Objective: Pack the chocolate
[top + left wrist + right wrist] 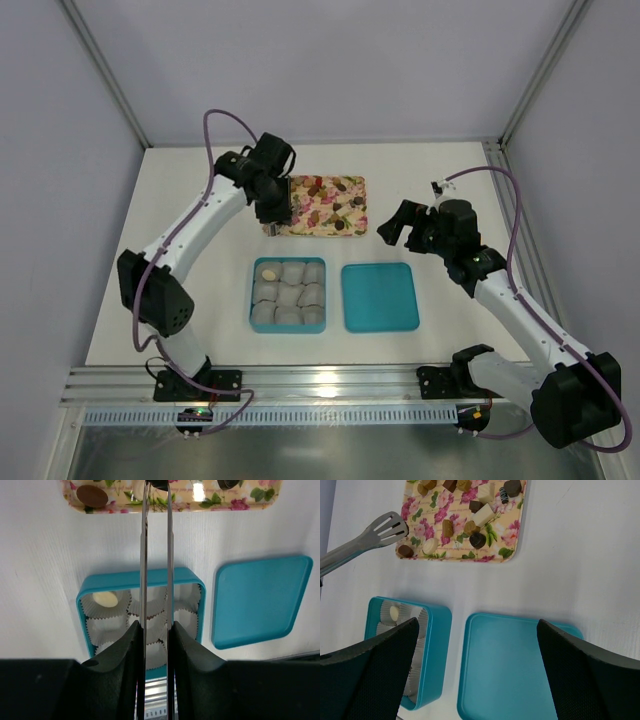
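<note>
The chocolate (325,205) lies as several small pieces on the pink floral tray (352,184), also seen in the right wrist view as chocolate (470,510) on the tray (517,535). My left gripper (156,625) is shut on metal tongs (144,555), whose tips (390,527) hover over the tray's near-left corner beside a dark brown piece (405,551). I cannot tell whether the tongs hold anything. One pale piece (105,599) sits in a paper cup of the teal box (130,577). My right gripper (477,622) hangs open above the teal lid (510,670).
The teal box (252,290) of white paper cups sits in front of the tray, with its lid (380,297) flat on the table to its right. The left gripper (272,200) is at the tray's left edge; the right gripper (400,225) is right of the tray.
</note>
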{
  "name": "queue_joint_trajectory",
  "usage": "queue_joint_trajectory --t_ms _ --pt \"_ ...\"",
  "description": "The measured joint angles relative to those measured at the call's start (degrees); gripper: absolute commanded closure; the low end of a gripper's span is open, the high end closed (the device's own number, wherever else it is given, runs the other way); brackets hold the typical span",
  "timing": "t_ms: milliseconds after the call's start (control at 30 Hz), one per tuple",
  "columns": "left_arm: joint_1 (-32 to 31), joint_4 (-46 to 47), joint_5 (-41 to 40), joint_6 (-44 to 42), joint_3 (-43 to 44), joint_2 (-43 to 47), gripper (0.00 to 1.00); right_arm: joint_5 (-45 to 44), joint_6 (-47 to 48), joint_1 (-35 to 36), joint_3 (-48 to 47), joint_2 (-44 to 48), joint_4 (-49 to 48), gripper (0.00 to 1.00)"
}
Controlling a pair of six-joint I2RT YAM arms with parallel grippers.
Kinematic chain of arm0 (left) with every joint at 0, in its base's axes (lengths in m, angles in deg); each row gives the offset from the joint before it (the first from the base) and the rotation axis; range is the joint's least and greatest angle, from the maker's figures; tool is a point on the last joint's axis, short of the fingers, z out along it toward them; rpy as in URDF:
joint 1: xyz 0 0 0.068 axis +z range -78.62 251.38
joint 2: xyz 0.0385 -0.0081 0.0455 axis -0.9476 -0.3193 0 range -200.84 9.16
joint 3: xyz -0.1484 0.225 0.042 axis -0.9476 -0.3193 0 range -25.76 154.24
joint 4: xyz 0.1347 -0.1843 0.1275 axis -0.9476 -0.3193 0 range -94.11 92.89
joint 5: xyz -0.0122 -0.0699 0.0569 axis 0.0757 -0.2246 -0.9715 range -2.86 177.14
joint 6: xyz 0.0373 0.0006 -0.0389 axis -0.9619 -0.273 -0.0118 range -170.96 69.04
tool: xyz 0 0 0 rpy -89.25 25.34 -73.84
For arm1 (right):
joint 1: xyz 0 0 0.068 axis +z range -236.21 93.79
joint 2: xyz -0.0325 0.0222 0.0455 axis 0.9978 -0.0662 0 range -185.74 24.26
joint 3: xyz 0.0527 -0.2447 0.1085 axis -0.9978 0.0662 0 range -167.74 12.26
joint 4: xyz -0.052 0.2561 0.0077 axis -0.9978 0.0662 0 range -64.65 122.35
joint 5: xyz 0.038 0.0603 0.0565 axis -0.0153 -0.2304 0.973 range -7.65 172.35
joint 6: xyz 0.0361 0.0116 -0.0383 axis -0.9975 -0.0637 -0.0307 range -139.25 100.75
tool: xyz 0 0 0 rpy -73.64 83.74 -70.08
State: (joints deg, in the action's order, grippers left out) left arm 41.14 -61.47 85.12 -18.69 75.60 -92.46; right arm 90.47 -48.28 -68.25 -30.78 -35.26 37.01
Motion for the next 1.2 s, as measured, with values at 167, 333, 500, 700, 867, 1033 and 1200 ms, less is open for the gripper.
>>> queue_joint_trajectory --t_ms 167,333,500,700,867,1033,1200 --pt "0.0 -1.2 2.2 -0.3 -4.1 9.3 0.79 0.0 0.0 0.0 0.0 -0.4 0.0 0.00" --pt "-0.4 -3.1 3.4 -1.0 -9.4 16.4 0.78 0.0 0.0 0.0 0.0 -0.5 0.0 0.00" --pt "-1.3 -5.3 3.9 -1.3 -15.9 22.4 0.78 0.0 0.0 0.0 0.0 -0.5 0.0 0.00" --pt "-3.2 -7.3 4.7 -1.2 -21.5 28.2 0.77 -0.3 0.0 0.0 0.0 -0.5 0.0 0.00" --pt "-4.5 -7.5 5.0 -1.2 -24.0 29.9 0.77 -0.3 0.0 0.0 0.0 -0.5 0.0 0.00" --pt "-6.7 -7.0 5.1 -0.9 -26.2 29.8 0.76 -0.5 0.0 0.0 0.0 -0.5 0.0 0.00" --pt "-7.5 -6.0 5.1 -0.7 -27.8 28.9 0.71 -0.5 0.0 0.0 0.0 -0.5 0.0 0.00"
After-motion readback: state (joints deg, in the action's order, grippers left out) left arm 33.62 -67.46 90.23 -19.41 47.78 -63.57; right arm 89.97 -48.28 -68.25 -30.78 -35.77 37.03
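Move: The far-row middle cup of the box, to which the left hand is taking a dark chocolate in its tongs, lies about 3 cm back, 2 cm to the right and some 17 cm below that hand. The white chocolate in the next cup is about 6 cm to the cup's left; the tray's middle is roughly 14 cm ahead of the left hand and 9 cm right. From the idle right hand the cup is about 26 cm left, nearly level front to back. Still gripping the tongs, with the dark chocolate pinched between their tips, the left hand carries them back off the tray to over the far part of the box. It draws back some 16 cm and a little left, first rising about 4 cm, then sinking nearly 5, while turning roughly 10 degrees clockwise; the fingers keep their hold. ##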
